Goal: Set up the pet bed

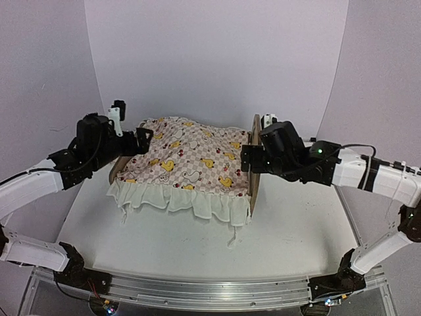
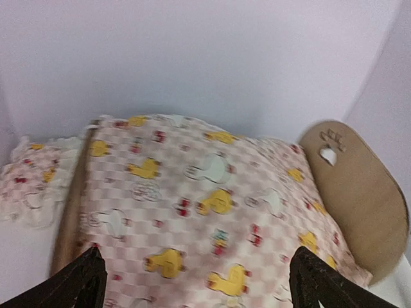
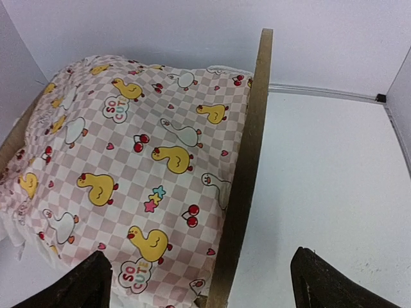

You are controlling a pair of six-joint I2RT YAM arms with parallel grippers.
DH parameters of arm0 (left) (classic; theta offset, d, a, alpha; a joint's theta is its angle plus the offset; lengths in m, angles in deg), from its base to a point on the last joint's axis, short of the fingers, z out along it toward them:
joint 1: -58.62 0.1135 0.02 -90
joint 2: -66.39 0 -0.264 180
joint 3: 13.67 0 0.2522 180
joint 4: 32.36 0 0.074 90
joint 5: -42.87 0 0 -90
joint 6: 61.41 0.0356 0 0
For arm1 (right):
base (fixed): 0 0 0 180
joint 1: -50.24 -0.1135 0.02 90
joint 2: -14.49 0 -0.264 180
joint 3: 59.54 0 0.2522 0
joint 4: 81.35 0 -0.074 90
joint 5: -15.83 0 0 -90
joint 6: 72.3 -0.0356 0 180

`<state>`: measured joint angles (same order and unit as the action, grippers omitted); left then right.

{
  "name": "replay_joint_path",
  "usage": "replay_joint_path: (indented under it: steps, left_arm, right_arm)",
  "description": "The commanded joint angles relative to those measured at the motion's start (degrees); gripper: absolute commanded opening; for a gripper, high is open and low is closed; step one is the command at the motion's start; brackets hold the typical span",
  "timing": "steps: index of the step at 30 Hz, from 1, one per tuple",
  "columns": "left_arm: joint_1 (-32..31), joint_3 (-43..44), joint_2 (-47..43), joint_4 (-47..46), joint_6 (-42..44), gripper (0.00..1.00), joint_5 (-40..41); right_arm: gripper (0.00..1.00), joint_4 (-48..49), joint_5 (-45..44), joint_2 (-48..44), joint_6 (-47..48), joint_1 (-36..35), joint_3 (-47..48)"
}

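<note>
The pet bed (image 1: 255, 172) stands mid-table, its plywood headboard on the right. A pink checkered duck-print cover (image 1: 187, 161) drapes over it, with a white ruffle hanging at the front, and hides the bed's base. My left gripper (image 1: 143, 139) is open over the bed's left end, with nothing between its fingers (image 2: 83, 282). In the left wrist view the cover (image 2: 205, 192) lies below and the headboard (image 2: 359, 192) shows its paw-print cutout. My right gripper (image 1: 246, 158) is open, straddling the headboard's top edge (image 3: 247, 160). One of its fingers (image 3: 83, 285) is over the cover (image 3: 135, 160).
A small matching ruffled pillow (image 2: 29, 179) lies on the table just left of the bed's low end board (image 2: 70, 205). Bare white table (image 3: 334, 179) lies right of the headboard. White walls close in the back and both sides.
</note>
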<state>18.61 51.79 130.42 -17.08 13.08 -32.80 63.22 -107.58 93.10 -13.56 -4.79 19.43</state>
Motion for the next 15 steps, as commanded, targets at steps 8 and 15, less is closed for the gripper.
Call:
replay_joint_path:
  steps: [8, 15]
  left_arm:
    - [13.8, 0.4, -7.5, 11.1, -4.7, 1.00, 3.7]
    - [13.8, -0.8, -9.7, 12.7, -3.7, 0.99, 2.1]
  right_arm:
    - [0.66, -17.0, 6.1, 12.8, 2.9, 10.2, 17.4]
    - [0.29, -16.9, 12.4, 10.0, 11.0, 15.8, 16.5]
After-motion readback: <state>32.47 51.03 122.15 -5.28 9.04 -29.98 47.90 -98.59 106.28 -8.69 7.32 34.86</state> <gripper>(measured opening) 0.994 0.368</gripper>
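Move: From the open right hand, the top edge of the headboard lies roughly 6 cm ahead, 3 cm to the right and 4 cm below. The patterned cover's middle is about 21 cm left, 8 cm ahead and 12 cm lower, and the white ruffle's middle some 22 cm left, 6 cm back and 18 cm down. The same headboard edge is about 37 cm right of the left hand, 3 cm ahead and 8 cm below. Forward about 6 cm, with a smaller drop and drift to the right, the right hand advances onto the headboard's top edge, tipping down and rolling some 10 degrees each. Its fingers close from wide to roughly a third open, one on either side of the board. The left hand, empty and wide open, swings about 11 cm left, away from the cover, turning counter-clockwise some 20 degrees. ##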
